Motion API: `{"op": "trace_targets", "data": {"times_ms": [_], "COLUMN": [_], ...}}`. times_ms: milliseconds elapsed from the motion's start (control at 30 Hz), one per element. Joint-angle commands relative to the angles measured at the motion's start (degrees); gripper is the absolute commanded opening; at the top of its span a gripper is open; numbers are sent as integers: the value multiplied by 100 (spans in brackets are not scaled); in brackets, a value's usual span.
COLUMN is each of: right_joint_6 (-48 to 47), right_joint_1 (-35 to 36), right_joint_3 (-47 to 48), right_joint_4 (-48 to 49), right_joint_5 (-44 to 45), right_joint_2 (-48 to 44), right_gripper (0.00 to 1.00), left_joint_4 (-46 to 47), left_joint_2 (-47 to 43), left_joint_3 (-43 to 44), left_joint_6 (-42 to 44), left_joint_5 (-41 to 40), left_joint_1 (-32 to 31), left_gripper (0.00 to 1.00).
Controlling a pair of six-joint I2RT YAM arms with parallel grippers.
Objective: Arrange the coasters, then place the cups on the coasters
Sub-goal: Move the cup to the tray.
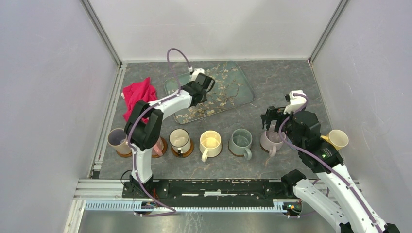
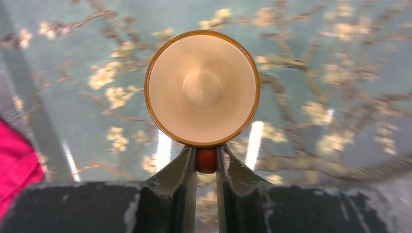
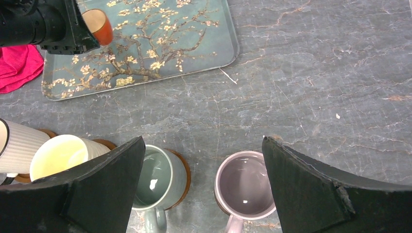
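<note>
My left gripper (image 2: 206, 154) is shut on the red-brown handle of an orange-rimmed cup (image 2: 201, 87) with a cream inside, over the floral tray (image 2: 340, 58). The right wrist view shows that cup (image 3: 99, 24) tilted at my left gripper (image 1: 208, 82). A row of cups stands on coasters near the front: a greyish one (image 1: 118, 140), white (image 1: 180, 140), cream (image 1: 210, 142), grey-green (image 1: 240, 140) and mauve (image 1: 269, 141). A brown coaster (image 3: 184, 175) shows under the grey-green cup (image 3: 155, 177). My right gripper (image 3: 204, 145) hangs open above and beside the mauve cup (image 3: 245, 184).
A yellow cup (image 1: 338, 139) stands by the right arm's far side. A red cloth (image 1: 138, 97) lies left of the tray (image 1: 233, 90). Grey walls close in the dark stone table (image 1: 282, 82) on the left, back and right.
</note>
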Motion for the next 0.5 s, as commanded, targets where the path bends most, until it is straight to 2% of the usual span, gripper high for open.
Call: {"op": "trace_targets", "data": {"times_ms": [0, 467], "right_joint_6": [-57, -43], "right_joint_1": [2, 2], "right_joint_3": [155, 242], "right_joint_4": [-11, -296], "right_joint_5": [183, 479], "right_joint_2": [-52, -120], "right_gripper": [98, 98], "left_joint_4": [225, -179], "left_joint_2": [-41, 1249], "left_joint_3": [732, 2688], "left_joint_6": [351, 381], "left_joint_5": [183, 411], "left_joint_1": [-489, -1520], "left_gripper": [2, 2]}}
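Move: The orange cup is already in the left fingers by its handle, just above the tray; the tray's right-hand part, where it is being taken, lies about 17 cm right of this hand, 3 cm ahead and 5 cm below. The yellow mug stands roughly 20 cm back and 6 cm right of the hand, the green mug some 20 cm back and 20 cm right. From the right hand, that part of the tray is about 24 cm ahead, 19 cm left and 22 cm down. Sweeping quickly to the right over the tray, the left hand carries the orange cup about 16 cm towards the tray's right end, rising some 5 cm on the way and starting to sink again near the end. The wrist turns about 15 degrees clockwise while the fingers keep their pinch on the handle. ##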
